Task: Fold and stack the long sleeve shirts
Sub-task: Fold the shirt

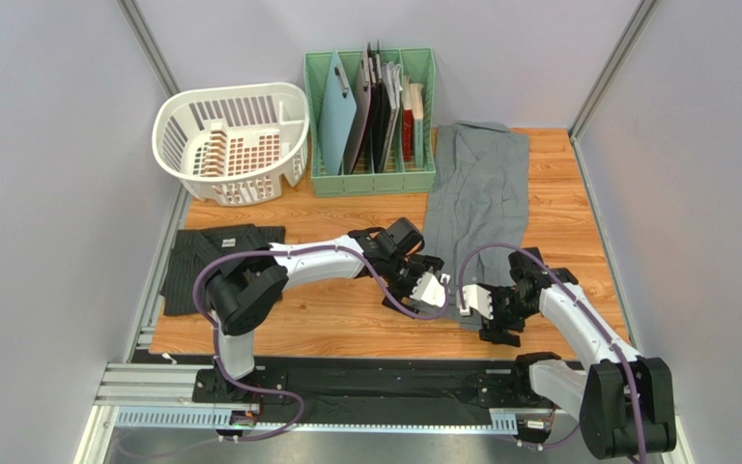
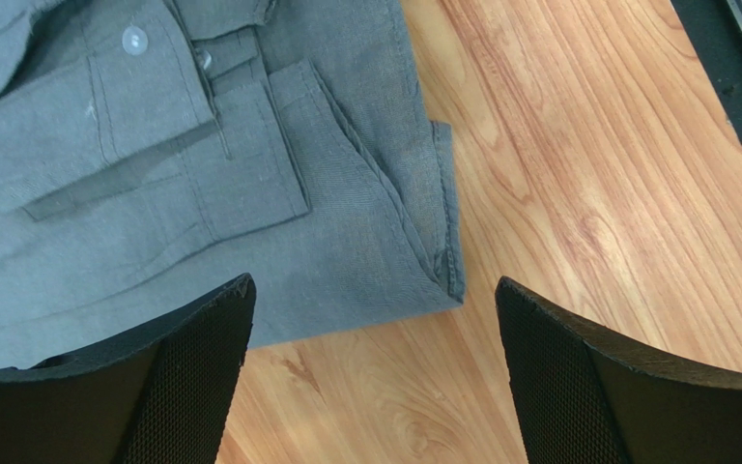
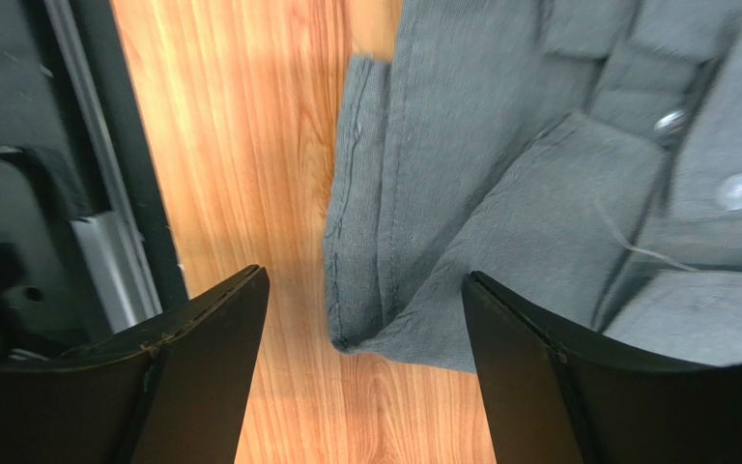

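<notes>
The grey long sleeve shirt (image 1: 476,193) lies folded into a long strip on the wooden table (image 1: 346,319), running from the back toward the arms. Its near end shows a buttoned cuff (image 2: 133,41) and a hemmed corner (image 2: 447,280). My left gripper (image 1: 433,287) hovers open at that near end's left side; in its wrist view the left gripper (image 2: 373,283) straddles the cloth edge with nothing held. My right gripper (image 1: 476,300) is open over the near corner; in its own view the right gripper (image 3: 364,274) frames the grey shirt (image 3: 539,174). The dark pinstriped shirt (image 1: 215,266) lies folded at the left.
A white laundry basket (image 1: 233,140) stands at the back left, beside a green file organizer (image 1: 372,111) full of folders. A black rail (image 1: 346,382) runs along the table's near edge. Grey walls close in both sides.
</notes>
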Tool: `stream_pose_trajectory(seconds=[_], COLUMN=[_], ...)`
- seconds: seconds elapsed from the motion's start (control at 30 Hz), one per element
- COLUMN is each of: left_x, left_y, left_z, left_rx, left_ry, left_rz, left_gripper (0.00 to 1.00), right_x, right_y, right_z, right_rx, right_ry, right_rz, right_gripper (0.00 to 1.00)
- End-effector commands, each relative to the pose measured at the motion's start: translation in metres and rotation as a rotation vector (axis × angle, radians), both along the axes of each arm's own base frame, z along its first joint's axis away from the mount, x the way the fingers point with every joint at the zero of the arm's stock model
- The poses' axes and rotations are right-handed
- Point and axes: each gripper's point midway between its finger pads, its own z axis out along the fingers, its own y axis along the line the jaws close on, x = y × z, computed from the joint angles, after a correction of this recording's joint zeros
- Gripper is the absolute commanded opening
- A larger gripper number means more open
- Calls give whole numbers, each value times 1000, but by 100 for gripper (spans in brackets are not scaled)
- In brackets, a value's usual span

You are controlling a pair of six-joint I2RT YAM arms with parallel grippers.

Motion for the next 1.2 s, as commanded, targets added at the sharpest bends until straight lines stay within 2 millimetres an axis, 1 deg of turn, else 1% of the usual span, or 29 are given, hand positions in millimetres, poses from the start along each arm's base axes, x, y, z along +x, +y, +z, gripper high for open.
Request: stream_pose_trajectory(seconds=[0.0,0.03,0.07,0.1,0.13,0.17,0.2,0.23,0.27,0.33,0.37,0.4,0.43,0.47,0.5,0.53,0.57,0.63,0.67,0.7,0.77,0.8,0.87,0.9,0.97,1.0,1.1,1.17], left_x=[-6,-5,-8,-9,-10,-8,-8,-8,-7,-8,-7,-7,-5,-5,-5,-7,-9,-15,-16,-17,-16,-13,-9,-6,-4,-4,-9,-12], left_y=[-21,-21,-22,-22,-21,-19,-18,-17,-16,-13,-13,-13,-13,-13,-14,-15,-17,-21,-23,-25,-27,-28,-28,-29,-28,-28,-25,-24], left_z=[-2,-6,-10,-15,-18,-20,-23,-25,-25,-27,-28,-27,-25,-20,-14,-8,7,22,34,42,52,58,69,74,83,86,95,102], left_rx=[-40,-23,-15,-2,8,18,28,38,43,57,61,67,71,64,51,33,0,-39,-62,-72,-81,-88,-103,-114,-123,-124,-137,-146], left_ry=[-76,-84,-87,-83,-79,-86,-84,-89,-95,-90,-89,-75,-77,-75,-65,-51,-52,-13,-8,0,11,13,12,3,-5,-5,5,11], left_rz=[-86,-83,-92,-99,-102,-100,-100,-96,-103,-106,-96,-77,-61,-51,-32,-30,-29,-20,-18,-10,13,22,46,53,59,60,54,54], left_gripper=[95,93,91,85,80,74,61,56,49,41,35,21,15,5,1,0,0,0,0,0,0,0,0,0,0,0,0,0], right_x=[21,26,25,24,28,28,27,27,26,24,24,25,27,29,30,30,34,32,37,37,37,43,39,43,42,44,37,29], right_y=[-14,-15,-14,-16,-16,-17,-19,-20,-20,-19,-18,-17,-16,-16,-15,-14,-14,-14,-13,-13,-13,-12,-11,-10,-11,-12,-14,-15], right_z=[-15,-16,-18,-22,-23,-24,-26,-26,-27,-24,-23,-21,-17,-15,-12,-6,0,6,16,20,32,44,54,65,73,81,90,95], right_rx=[-91,-94,-95,-101,-106,-111,-122,-126,-128,-118,-113,-106,-101,-96,-90,-83,-79,-75,-68,-65,-59,-49,-37,-24,-19,-13,-10,-13], right_ry=[-95,-110,-108,-96,-105,-99,-85,-78,-69,-65,-72,-80,-104,-114,-121,-132,-149,-149,-179,-184,-202,-225,-216,-235,-232,-243,-235,-228], right_rz=[30,29,31,22,12,0,-10,-14,-16,-25,-22,-22,-27,-36,-40,-56,-69,-86,-90,-95,-125,-136,-162,-171,-199,-213,-225,-213], right_gripper=[76,75,69,65,60,47,40,35,30,28,24,22,16,13,9,4,0,0,0,0,0,0,0,0,0,0,0,0])
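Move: The grey shirt's near end lies under both hands. Its left near corner is about 3 cm back and 1 cm right of the left hand, some 4 cm below; the folded sleeve cuff lies about 11 cm right of that hand and 1 cm ahead, at the same height. For the right hand, the right near corner is about 1 cm back, straight below by 2 cm, and the table's near edge some 8 cm back. Down first, the left hand about 3 cm and slightly back, the right about 1 cm; then the open fingers shut on the shirt's two near corners, the right easing forward as it closes. Keeping their pinch, both rise some 9 cm, the right also going forward a little and tilting its fingertips forward about 15 degrees. ##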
